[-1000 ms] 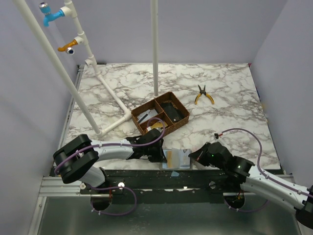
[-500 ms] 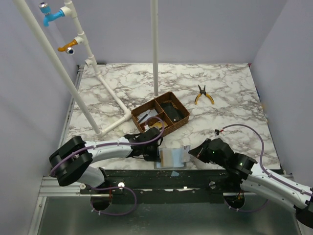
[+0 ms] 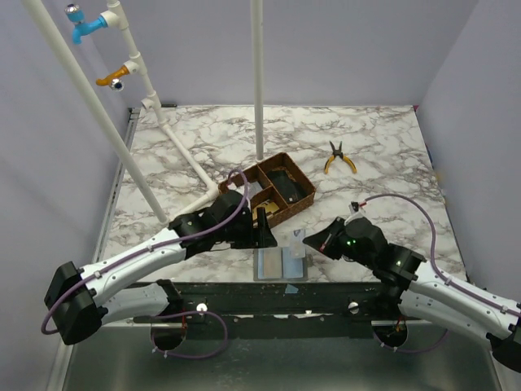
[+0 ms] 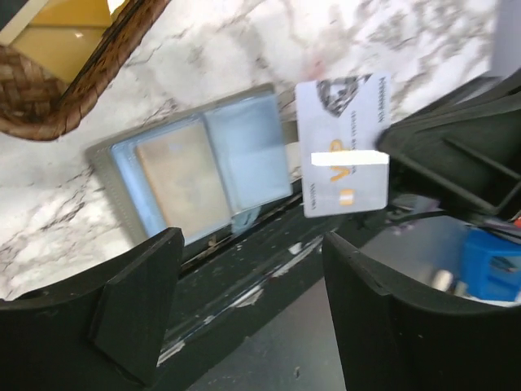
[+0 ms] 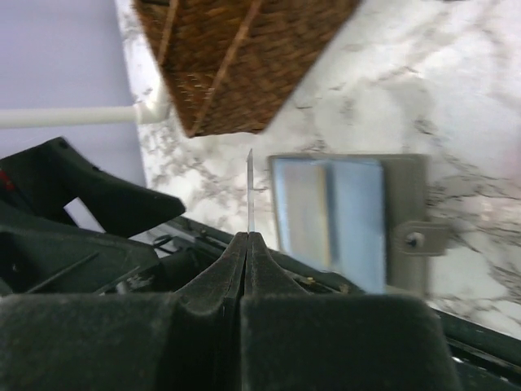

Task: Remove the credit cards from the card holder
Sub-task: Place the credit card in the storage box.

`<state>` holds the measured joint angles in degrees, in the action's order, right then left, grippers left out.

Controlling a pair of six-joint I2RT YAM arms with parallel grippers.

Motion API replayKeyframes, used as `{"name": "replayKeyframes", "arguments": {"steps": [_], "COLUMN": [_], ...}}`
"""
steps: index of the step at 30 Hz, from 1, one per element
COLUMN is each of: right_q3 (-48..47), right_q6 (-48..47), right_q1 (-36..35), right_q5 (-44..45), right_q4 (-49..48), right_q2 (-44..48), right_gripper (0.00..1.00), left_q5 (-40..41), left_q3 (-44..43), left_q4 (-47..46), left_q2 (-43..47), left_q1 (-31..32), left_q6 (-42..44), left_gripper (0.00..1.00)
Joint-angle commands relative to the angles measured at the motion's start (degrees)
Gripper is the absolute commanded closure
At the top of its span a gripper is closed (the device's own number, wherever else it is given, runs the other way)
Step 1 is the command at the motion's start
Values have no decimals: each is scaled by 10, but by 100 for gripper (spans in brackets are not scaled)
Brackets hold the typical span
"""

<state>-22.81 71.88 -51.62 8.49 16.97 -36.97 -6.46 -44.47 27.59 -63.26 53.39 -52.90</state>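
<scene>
The card holder [image 3: 281, 264] lies open and flat at the table's front edge, pale blue-grey inside. A tan card [image 4: 181, 176] still sits in one pocket of the holder [image 4: 244, 151]. My right gripper [image 3: 306, 241] is shut on a whitish credit card [image 4: 342, 147], holding it by one edge above the holder's right side. The right wrist view shows that card edge-on [image 5: 250, 189] rising from the closed gripper [image 5: 247, 236], with the holder [image 5: 358, 213] below. My left gripper [image 3: 265, 229] hovers open and empty just behind the holder; its fingers [image 4: 134, 301] frame the holder.
A brown woven three-compartment tray [image 3: 303, 204] stands just behind the holder and close to both grippers. Yellow-handled pliers [image 3: 339, 158] lie at the back right. White pipes [image 3: 258, 81] rise from the table's back left and middle.
The left gripper has opened and drawn back from the holder's left edge toward the tray. The right gripper has lifted up and leftward with the whitish card.
</scene>
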Motion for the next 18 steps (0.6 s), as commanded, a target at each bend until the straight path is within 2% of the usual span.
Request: {"name": "replayKeyframes", "arguments": {"steps": [1,8,14,18], "right_q3": [-42,-60,-61,-64], "right_q6": [-8,7,23,28], "right_q1": [4,3,4,4], "right_q5": [-39,-80,-116,-125], "right_q4": [-69,-147,-205,-225], "right_q2": [-20,-56,-78,-90], "right_gripper": [99,99,99,99], "left_q5": [-130,-253,-307,-333], "left_q3": [21,73,111,136], "left_q4": [-70,-191,-289,-367], "left_q2": [43,75,74,63], "left_q1": [-57,-118,-138,-144], "left_q6": [12,-36,-87,-129], "left_gripper": [28,26,27,31]}}
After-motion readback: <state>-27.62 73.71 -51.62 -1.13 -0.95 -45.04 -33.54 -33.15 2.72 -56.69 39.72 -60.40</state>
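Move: The credit card, standing out of the right fingers, lies about 6 cm to the right of the left hand and 2 cm back, roughly level. From the left hand, the card holder is some 5 cm back, 2 cm right and 11 cm below, and the storage box 15 cm ahead, 2 cm left and 8 cm below. For the right hand, the open left gripper is about 8 cm left, 2 cm ahead and level. Up and to the left goes the right hand, about 7 cm up and 6 cm across, bringing the pinched credit card towards the open left gripper while the wrist rolls some 15 degrees. The left hand rises 5 cm and swings its fingers up nearly 30 degrees from steeply down to nearer level, to face the card, and stays open. ##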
